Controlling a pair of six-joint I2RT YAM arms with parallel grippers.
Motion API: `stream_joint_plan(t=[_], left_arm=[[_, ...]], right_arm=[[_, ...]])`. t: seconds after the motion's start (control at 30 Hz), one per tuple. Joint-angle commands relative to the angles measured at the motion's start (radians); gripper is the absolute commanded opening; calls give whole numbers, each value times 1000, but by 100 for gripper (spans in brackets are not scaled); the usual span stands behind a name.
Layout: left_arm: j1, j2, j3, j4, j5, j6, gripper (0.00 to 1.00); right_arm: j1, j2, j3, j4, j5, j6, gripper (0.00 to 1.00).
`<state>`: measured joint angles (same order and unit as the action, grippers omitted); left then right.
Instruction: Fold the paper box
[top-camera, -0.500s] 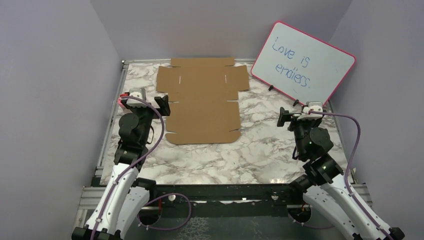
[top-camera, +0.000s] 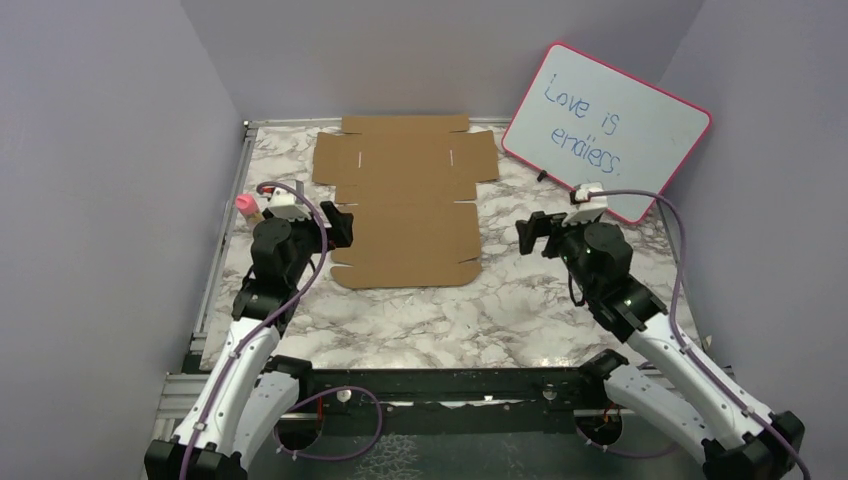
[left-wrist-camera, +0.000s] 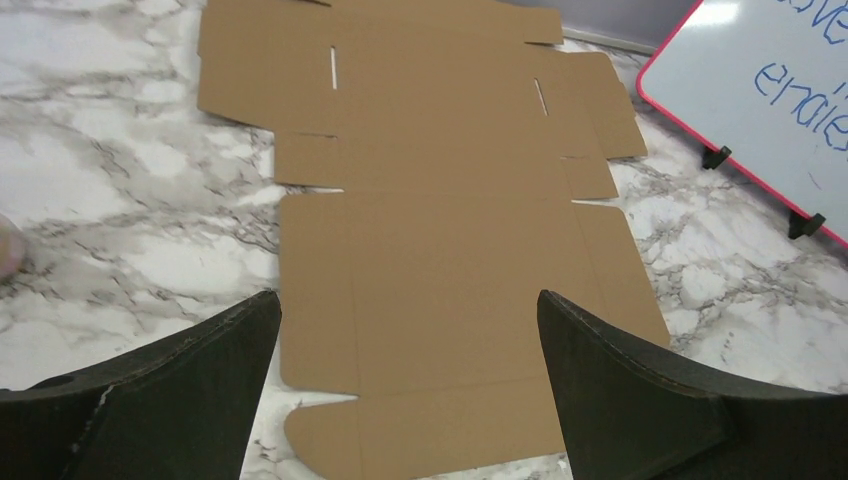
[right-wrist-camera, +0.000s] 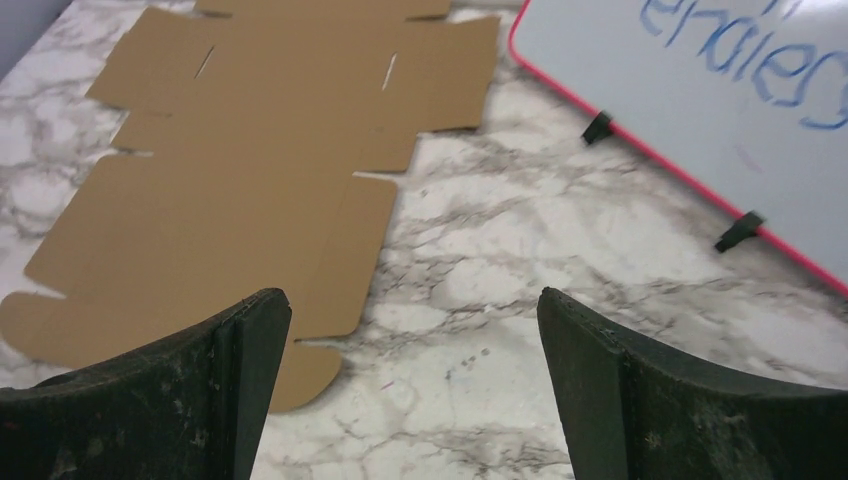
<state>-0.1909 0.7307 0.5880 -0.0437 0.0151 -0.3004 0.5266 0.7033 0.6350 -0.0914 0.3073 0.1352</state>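
The paper box (top-camera: 406, 197) lies as a flat, unfolded brown cardboard sheet with flaps and slits on the marble table; it also fills the left wrist view (left-wrist-camera: 430, 230) and the left half of the right wrist view (right-wrist-camera: 240, 180). My left gripper (top-camera: 338, 222) hovers open at the sheet's left edge, nothing between its fingers (left-wrist-camera: 620, 400). My right gripper (top-camera: 535, 232) is open over bare marble to the right of the sheet, empty as well.
A pink-framed whiteboard (top-camera: 606, 130) with blue writing leans at the back right, on small black feet (right-wrist-camera: 597, 127). A small pink object (top-camera: 244, 204) sits by the table's left edge, behind the left arm. Grey walls enclose the table on three sides.
Both arms have moved in towards the cardboard: the left gripper shifted right and nearer, the right gripper shifted left. Both stayed open. The sheet has not moved.
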Motion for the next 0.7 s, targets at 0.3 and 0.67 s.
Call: stream_joint_plan(t=[0.3, 0.67], left_arm=[[4, 247, 11, -44, 213, -167, 99], [74, 528, 158, -129, 322, -96, 99]], right_arm=[[-22, 457, 72, 99, -352, 196, 100], [-104, 752, 24, 369, -591, 389, 100]])
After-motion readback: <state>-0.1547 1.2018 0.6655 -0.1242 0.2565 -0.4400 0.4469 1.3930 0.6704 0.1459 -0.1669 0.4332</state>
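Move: Below the left hand by about 22 cm, 2 cm to its left and 1 cm ahead, lies the left end of the flat paper box's near flap. The box's main panel has its middle 11 cm ahead and 13 cm right of that hand; the pink bottle stands about 15 cm ahead and 24 cm left. From the right hand, the near flap's right end is some 3 cm ahead, 15 cm left and 24 cm down, the main panel's middle 13 cm ahead and 30 cm left. Swooping down together onto the near end of the box, both hands stay wide open and tip their fingers about 30 degrees further down. The right drops some 16 cm while swinging 10 cm left and a little forward, turning counter-clockwise, towards the near flap's right end; the left sinks about 12 cm and drifts 4 cm right, over the flap's left part. Neither has reached the cardboard. ##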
